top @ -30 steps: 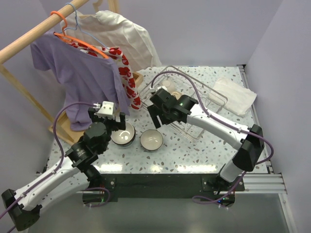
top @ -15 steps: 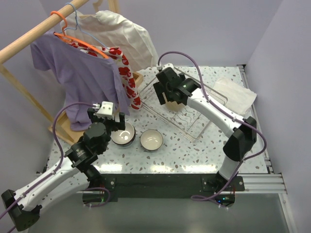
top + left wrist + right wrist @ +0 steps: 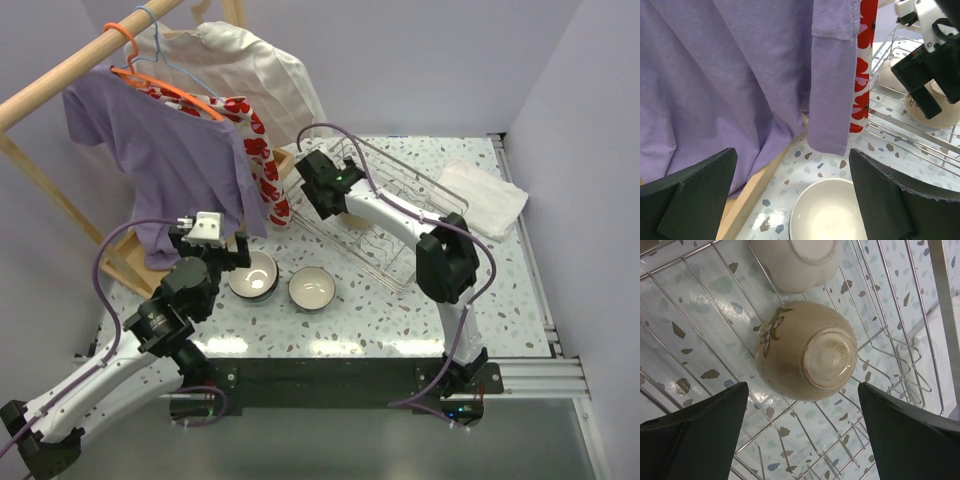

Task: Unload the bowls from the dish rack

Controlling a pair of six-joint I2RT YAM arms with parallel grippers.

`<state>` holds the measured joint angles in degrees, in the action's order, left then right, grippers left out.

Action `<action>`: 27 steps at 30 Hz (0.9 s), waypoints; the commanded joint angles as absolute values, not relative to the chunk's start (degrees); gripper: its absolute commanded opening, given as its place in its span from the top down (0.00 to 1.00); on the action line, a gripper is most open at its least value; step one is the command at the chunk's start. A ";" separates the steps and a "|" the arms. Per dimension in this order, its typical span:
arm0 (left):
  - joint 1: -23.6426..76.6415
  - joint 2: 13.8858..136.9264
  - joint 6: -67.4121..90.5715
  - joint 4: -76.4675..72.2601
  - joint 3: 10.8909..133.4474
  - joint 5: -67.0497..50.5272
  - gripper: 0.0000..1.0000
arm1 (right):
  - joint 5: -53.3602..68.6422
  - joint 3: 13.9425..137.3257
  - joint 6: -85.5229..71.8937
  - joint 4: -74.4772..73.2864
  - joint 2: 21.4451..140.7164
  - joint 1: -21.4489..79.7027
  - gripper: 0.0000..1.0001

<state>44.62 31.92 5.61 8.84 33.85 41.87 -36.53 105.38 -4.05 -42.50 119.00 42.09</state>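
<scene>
Two pale-inside bowls stand on the table, one (image 3: 252, 277) under my left gripper and one (image 3: 312, 290) to its right. My left gripper (image 3: 215, 245) is held open high above the first bowl (image 3: 827, 210), touching nothing. The silver wire dish rack (image 3: 420, 240) lies behind them. My right gripper (image 3: 322, 200) is over its far-left end, open. Below it in the right wrist view a beige bowl with a flower sprig (image 3: 807, 352) lies upside down on the wires, between the open fingers but not gripped. A cream bowl (image 3: 795, 262) lies just beyond it.
A wooden clothes rail with a purple shirt (image 3: 165, 150) and a red-flowered garment (image 3: 262, 150) hangs at the left, close to the left gripper and the rack's end. Its wooden base (image 3: 755, 185) lies beside the bowl. A folded white cloth (image 3: 485, 195) lies at the back right.
The right arm has swung from near the two bowls on the table back over the rack's far-left end, above the beige bowl. The left gripper has shifted slightly.
</scene>
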 commanded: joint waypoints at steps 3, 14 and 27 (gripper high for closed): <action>44.38 31.99 6.94 8.00 34.63 42.36 0.00 | -42.45 110.12 2.46 -39.90 122.69 42.36 0.05; 44.30 31.99 7.03 8.26 34.63 42.01 0.00 | -42.01 111.97 5.01 -41.57 127.09 42.89 0.05; 44.30 33.48 7.03 8.53 34.72 41.40 0.00 | -46.31 107.85 7.47 -39.90 131.39 42.80 0.03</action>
<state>44.62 33.26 5.61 9.15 33.85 41.69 -42.02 109.23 5.41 -41.01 129.12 42.48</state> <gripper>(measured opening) 0.996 0.962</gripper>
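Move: The beige bowl, bottom-up in the rack, is what the right hand goes for. Its middle lies about 4 cm ahead of that hand, 3 cm to its right and 7 cm below. The white bowl stands some 7 cm farther out than the beige one and 3 cm to its left, at the same height. From the left hand, the beige bowl is roughly 22 cm ahead, 28 cm to the right and 18 cm lower. No touch can be made out yet as the right hand sinks about 5 cm towards the beige bowl. It also eases 2 cm forward early on, then goes almost straight down and more slowly. The wrist rolls some 15 degrees, its left side dipping, and the fingers stay wide open on either side of the bowl's near part. ##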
